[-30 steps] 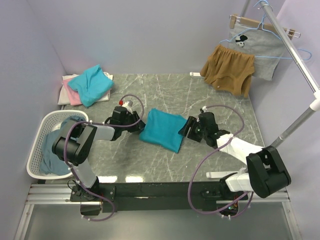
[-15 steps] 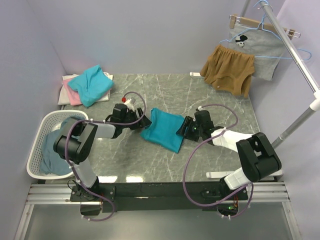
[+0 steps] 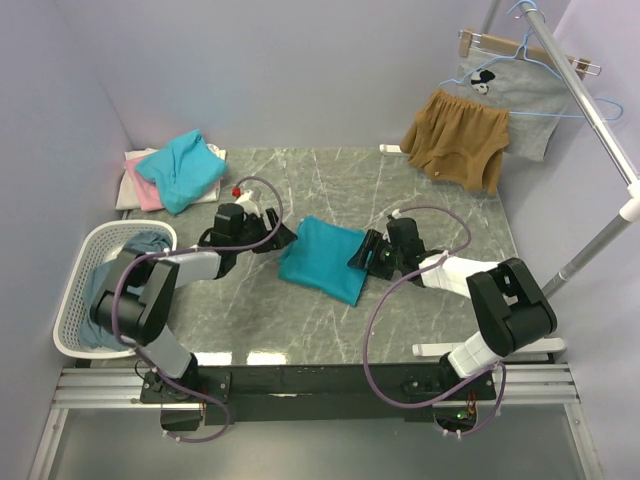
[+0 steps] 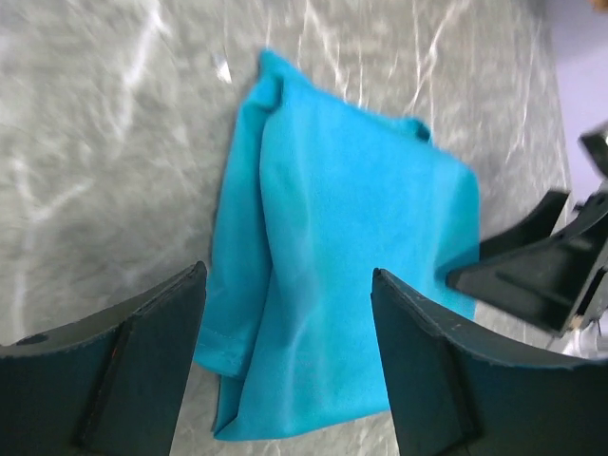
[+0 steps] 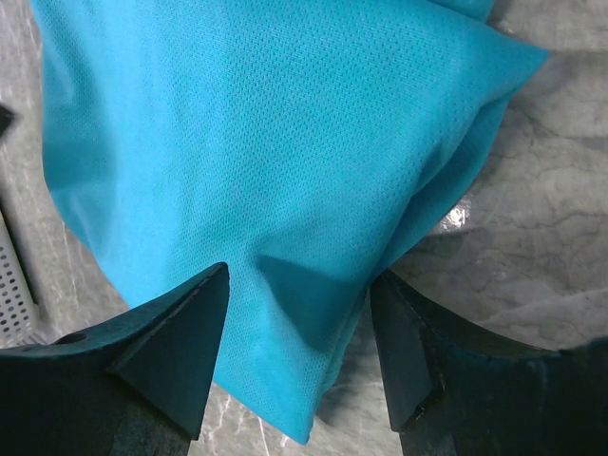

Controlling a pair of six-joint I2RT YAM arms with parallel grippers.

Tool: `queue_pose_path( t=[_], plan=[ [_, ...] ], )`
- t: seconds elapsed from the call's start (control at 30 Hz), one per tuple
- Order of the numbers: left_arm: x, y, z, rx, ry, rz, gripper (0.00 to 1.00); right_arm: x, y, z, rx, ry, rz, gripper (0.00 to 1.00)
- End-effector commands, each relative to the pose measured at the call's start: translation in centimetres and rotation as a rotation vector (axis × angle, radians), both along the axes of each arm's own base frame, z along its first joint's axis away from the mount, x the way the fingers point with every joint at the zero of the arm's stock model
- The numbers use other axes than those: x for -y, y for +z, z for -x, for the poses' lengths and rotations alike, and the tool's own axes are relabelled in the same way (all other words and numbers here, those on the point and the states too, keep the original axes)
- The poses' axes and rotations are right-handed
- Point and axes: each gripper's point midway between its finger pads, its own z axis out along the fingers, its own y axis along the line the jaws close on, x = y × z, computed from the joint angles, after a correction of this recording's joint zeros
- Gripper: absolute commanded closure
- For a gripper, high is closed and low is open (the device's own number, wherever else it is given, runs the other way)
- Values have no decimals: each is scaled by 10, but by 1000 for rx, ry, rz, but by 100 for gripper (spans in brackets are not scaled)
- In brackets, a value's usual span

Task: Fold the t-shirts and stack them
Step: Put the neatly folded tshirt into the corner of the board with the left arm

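A folded teal t-shirt (image 3: pixel 322 258) lies flat on the marble table (image 3: pixel 420 190) between both arms. My left gripper (image 3: pixel 285 236) stands open just off the shirt's left edge, with nothing in it. In the left wrist view the teal t-shirt (image 4: pixel 351 247) lies beyond and below the spread left gripper (image 4: pixel 287 275). My right gripper (image 3: pixel 362 252) is open at the shirt's right edge. In the right wrist view the teal t-shirt (image 5: pixel 266 152) runs between the wide-set jaws of the right gripper (image 5: pixel 302 275). At the back left a second teal t-shirt (image 3: pixel 180 168) lies on a pink t-shirt (image 3: pixel 145 192).
A white laundry basket (image 3: pixel 66 305) at the left holds a slate-blue garment (image 3: pixel 115 300). Tan-brown shorts (image 3: pixel 455 140) and a grey printed garment (image 3: pixel 515 95) hang on a rack pole (image 3: pixel 590 115) at the back right. Purple walls close in the table.
My left gripper has risen a little by the shirt's left edge. The right gripper has moved up to the shirt's right edge.
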Motion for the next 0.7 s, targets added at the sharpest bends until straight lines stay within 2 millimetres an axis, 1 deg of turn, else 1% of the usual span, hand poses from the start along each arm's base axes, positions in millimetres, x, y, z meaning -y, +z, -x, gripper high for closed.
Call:
queue_pose_path(
  t=[0.0,0.03,0.13,0.2,0.23,0.3,0.33,0.37,0.4,0.43,0.5,0.53,0.6,0.63,0.67],
  plan=[
    [18,-6,-1,4,-102,19,24,0,-2,-4,-5,7,17,32],
    [18,-12,-2,-6,-98,12,24,1,-1,-4,-1,5,18,32],
    [17,-21,-3,-15,-100,-9,23,2,2,-5,6,1,25,32],
    [17,-24,-5,-9,-109,-20,23,3,2,-5,7,-1,24,32],
    [20,-27,-5,-12,-126,-16,23,2,1,-5,4,2,23,32],
    [24,-27,-7,-9,-147,-6,23,1,-1,-6,-2,3,22,32],
    [28,-35,-4,-26,-174,-4,23,0,1,-6,1,9,16,32],
    [32,-35,-5,-26,-191,-3,23,-1,0,-6,-2,11,14,32],
    [35,-38,-3,-35,-214,3,23,-1,-1,-6,-4,11,16,32],
    [41,-46,2,-55,-242,4,24,-1,0,-7,-3,13,15,32],
    [51,-47,11,-64,-306,33,24,-2,-1,-8,-7,16,19,32],
    [57,-53,17,-85,-328,38,24,-2,0,-9,-3,17,18,32],
    [66,-55,28,-91,-377,59,24,-3,-2,-11,-6,19,19,32],
    [72,-63,36,-119,-405,62,25,-4,0,-13,-4,21,18,32],
    [77,-65,40,-126,-425,66,25,-4,1,-15,1,23,20,32]
  ],
)
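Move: The folded t-shirt's middle lies about 8 cm to the left hand's right, 6 cm back and some 7 cm below; its nearest edge is only about 3 cm to the right. The clothes stack in the far left corner stands roughly 23 cm left of this hand and 12 cm farther out, some 5 cm below. From the right hand, already at the t-shirt's right edge, the t-shirt's middle is about 7 cm left, 2 cm back and 2 cm below. Down first, about 4 cm, then level to the right about 5 cm: the left hand sinks beside the folded t-shirt's left edge and slides in over the table, so that its open fingers straddle that edge. As it goes in, it swings some 15 degrees clockwise. The fingers stay wide, not yet gripping the cloth. ##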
